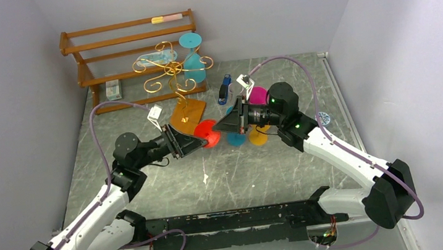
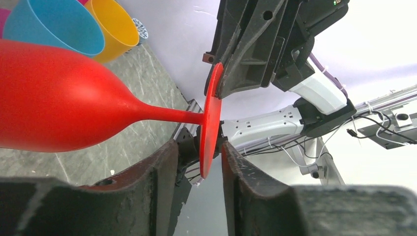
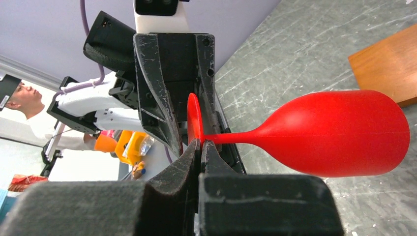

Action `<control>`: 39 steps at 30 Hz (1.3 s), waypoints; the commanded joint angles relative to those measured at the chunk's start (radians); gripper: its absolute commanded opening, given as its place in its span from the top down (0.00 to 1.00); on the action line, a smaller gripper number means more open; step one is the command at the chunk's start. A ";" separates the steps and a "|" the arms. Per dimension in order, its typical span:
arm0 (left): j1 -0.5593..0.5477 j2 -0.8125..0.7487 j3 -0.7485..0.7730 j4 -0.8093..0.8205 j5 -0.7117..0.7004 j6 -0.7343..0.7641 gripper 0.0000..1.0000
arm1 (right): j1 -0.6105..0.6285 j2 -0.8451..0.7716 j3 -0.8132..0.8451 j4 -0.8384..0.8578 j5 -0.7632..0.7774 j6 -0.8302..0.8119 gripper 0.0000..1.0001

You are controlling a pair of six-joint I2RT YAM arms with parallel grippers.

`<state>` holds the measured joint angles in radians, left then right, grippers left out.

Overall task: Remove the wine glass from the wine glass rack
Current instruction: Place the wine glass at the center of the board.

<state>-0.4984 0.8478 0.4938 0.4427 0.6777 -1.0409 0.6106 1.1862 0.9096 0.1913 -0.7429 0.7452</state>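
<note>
A red wine glass (image 1: 209, 132) hangs upside down above the table between my two grippers, bowl (image 2: 59, 98) down. My right gripper (image 3: 201, 143) is shut on the rim of its round foot (image 3: 193, 118). My left gripper (image 2: 199, 145) straddles the opposite edge of that foot, with a small gap still showing on each side of the disc. The wine glass rack (image 1: 171, 68), gold wire on an orange-brown base (image 1: 188, 116), stands behind the glass. A teal glass (image 1: 192, 56) hangs on it.
A brown slatted shelf rack (image 1: 129, 38) stands against the back wall. Magenta (image 1: 258, 94), teal (image 1: 236, 138) and orange (image 1: 259, 136) glasses sit under the right arm. A blue object (image 1: 224, 90) and a small box (image 1: 113, 88) lie nearby.
</note>
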 commanded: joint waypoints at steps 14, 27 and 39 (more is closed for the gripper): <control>-0.049 0.014 -0.002 0.090 -0.036 -0.020 0.86 | 0.001 0.009 0.014 0.039 -0.022 0.015 1.00; -0.049 0.036 0.045 -0.002 -0.009 0.055 0.95 | 0.001 -0.040 0.022 -0.025 0.071 -0.027 0.70; -0.049 -0.020 0.170 -0.275 -0.014 0.393 0.95 | -0.001 -0.237 -0.029 -0.117 0.535 -0.062 0.32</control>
<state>-0.5396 0.8684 0.6006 0.2741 0.6598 -0.8333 0.6106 1.0237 0.9073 0.1230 -0.4690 0.6994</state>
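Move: The red wine glass hangs foot-up, its bowl slanting down and forward. Its middle lies about 4 cm ahead of the left hand, 1 cm to the right and 6 cm below. From the right hand, which still grips it by the foot, its middle is 3 cm ahead, 2 cm left and 7 cm below. The standing blue glass is some 16 cm ahead of the right hand, 7 cm right and 21 cm below, the yellow one 7 cm farther right; the rack's wooden base is roughly 30 cm ahead of the left hand, 7 cm left. The left fingers, open around the rim of the red foot, close and pinch it while that hand barely shifts. Only then do the right fingers let go, spreading wide as the right hand backs off up and to the right and a little forward, about 5 cm, turning some 15 degrees clockwise. Meanwhile the left wrist tilts about 10 degrees, keeping its pinch. ##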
